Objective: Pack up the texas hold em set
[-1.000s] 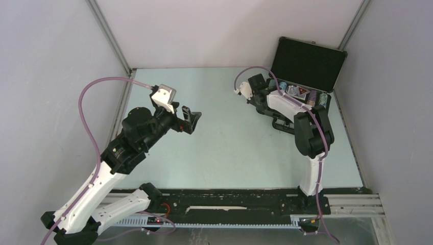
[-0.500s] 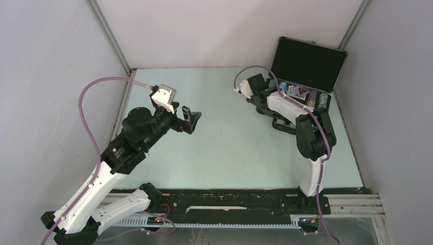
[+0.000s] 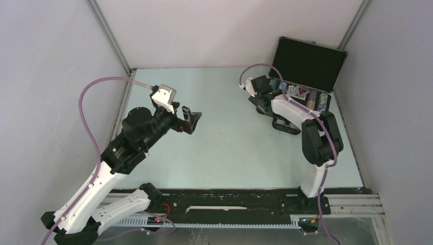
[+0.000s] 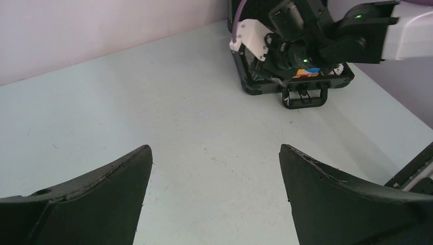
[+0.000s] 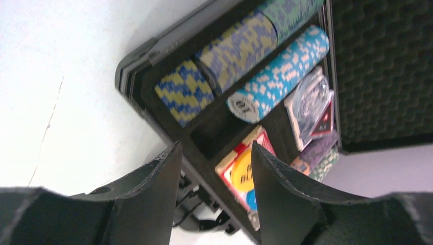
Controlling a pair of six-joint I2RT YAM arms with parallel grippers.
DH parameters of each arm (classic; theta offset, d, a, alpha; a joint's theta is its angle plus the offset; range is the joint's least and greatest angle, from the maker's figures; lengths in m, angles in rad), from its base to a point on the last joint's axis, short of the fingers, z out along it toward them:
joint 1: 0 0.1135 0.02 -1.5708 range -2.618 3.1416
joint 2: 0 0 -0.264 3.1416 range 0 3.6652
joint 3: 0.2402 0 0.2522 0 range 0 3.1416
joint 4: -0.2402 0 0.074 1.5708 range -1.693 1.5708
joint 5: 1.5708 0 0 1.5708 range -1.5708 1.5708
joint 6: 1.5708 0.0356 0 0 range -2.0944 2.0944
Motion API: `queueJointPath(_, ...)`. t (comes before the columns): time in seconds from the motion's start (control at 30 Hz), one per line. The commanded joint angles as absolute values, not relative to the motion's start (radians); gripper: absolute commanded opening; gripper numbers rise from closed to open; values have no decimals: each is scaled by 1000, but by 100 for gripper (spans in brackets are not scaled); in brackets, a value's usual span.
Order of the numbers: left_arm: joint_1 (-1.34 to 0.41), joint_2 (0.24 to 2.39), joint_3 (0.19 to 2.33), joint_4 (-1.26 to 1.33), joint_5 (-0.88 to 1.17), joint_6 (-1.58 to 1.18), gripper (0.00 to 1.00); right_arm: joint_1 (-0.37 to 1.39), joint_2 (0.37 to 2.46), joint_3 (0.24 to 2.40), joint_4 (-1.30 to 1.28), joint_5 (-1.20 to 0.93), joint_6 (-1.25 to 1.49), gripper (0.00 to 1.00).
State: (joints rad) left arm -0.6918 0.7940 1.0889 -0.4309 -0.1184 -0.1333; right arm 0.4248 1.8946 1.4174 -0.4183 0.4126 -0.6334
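The black silver-trimmed briefcase [image 3: 308, 64] stands open at the back right, lid upright. In the right wrist view its tray [image 5: 148, 51] holds rows of striped poker chips: blue-yellow [image 5: 185, 91], purple-yellow [image 5: 237, 48] and light blue [image 5: 278, 74]. A red card deck [image 5: 265, 145] carries a yellow disc [image 5: 244, 176]. A triangular token [image 5: 322, 122] lies on a clear-wrapped deck. My right gripper [image 5: 215, 148] hovers open over the case's front wall with nothing between its fingers. My left gripper [image 3: 191, 120] hangs open and empty over the table's left middle, far from the case [image 4: 245, 76].
The case's handle [image 4: 305, 97] sticks out over the pale table towards the near side. Grey walls close in the table on the left, back and right. The black base rail [image 3: 230, 201] runs along the near edge.
My right gripper's jaws have spread wider and its arm has shifted slightly right over the case. The left arm has not moved.
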Motion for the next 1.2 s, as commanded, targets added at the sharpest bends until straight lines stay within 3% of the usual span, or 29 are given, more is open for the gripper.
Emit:
queueJointPath(0.0, -676, 793, 1092, -416, -88, -157, 100, 418, 1695, 1374, -422, 383, -459, 62)
queueJointPath(0.27, -670, 812, 1079, -403, -88, -171, 100, 383, 1370, 1208, -464, 230, -240, 73)
queueJointPath(0.3, -670, 815, 1078, -401, -89, -172, 100, 372, 1330, 1191, -466, 219, -208, 76)
queueJointPath(0.37, -669, 820, 1077, -401, -88, -175, 100, 331, 1264, 1162, -468, 203, -117, 98)
queueJointPath(0.4, -670, 823, 1074, -398, -87, -177, 100, 312, 1233, 1144, -463, 188, -65, 99)
queueJointPath(0.67, -672, 868, 1028, -345, -61, -207, 100, 176, 1103, 1017, -461, 253, 333, 100)
queueJointPath(0.77, -671, 895, 1027, -342, -38, -217, 100, 90, 1110, 1012, -401, 189, 423, 100)
queueJointPath(1.03, -671, 900, 1025, -339, -37, -217, 100, -136, 1247, 1026, -66, 186, 727, 100)
queueJointPath(1.17, -671, 911, 1028, -343, -42, -208, 100, -205, 1388, 1083, 130, 174, 902, 95)
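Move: The open lid's middle is about 14 cm ahead of the right hand, 14 cm right and some 5 cm above. The card box under the blind buttons lies about 11 cm right, level fore and aft; the green chip row's middle is 5 cm straight ahead, the blue chip row 6 cm ahead and 5 cm right, all roughly 5 cm below. From the left hand, the lid is about 36 cm ahead, 41 cm right, 20 cm below. Right hand rises back, rolling and opening, then swings 17 cm right towards the lid's right end; left dips. ##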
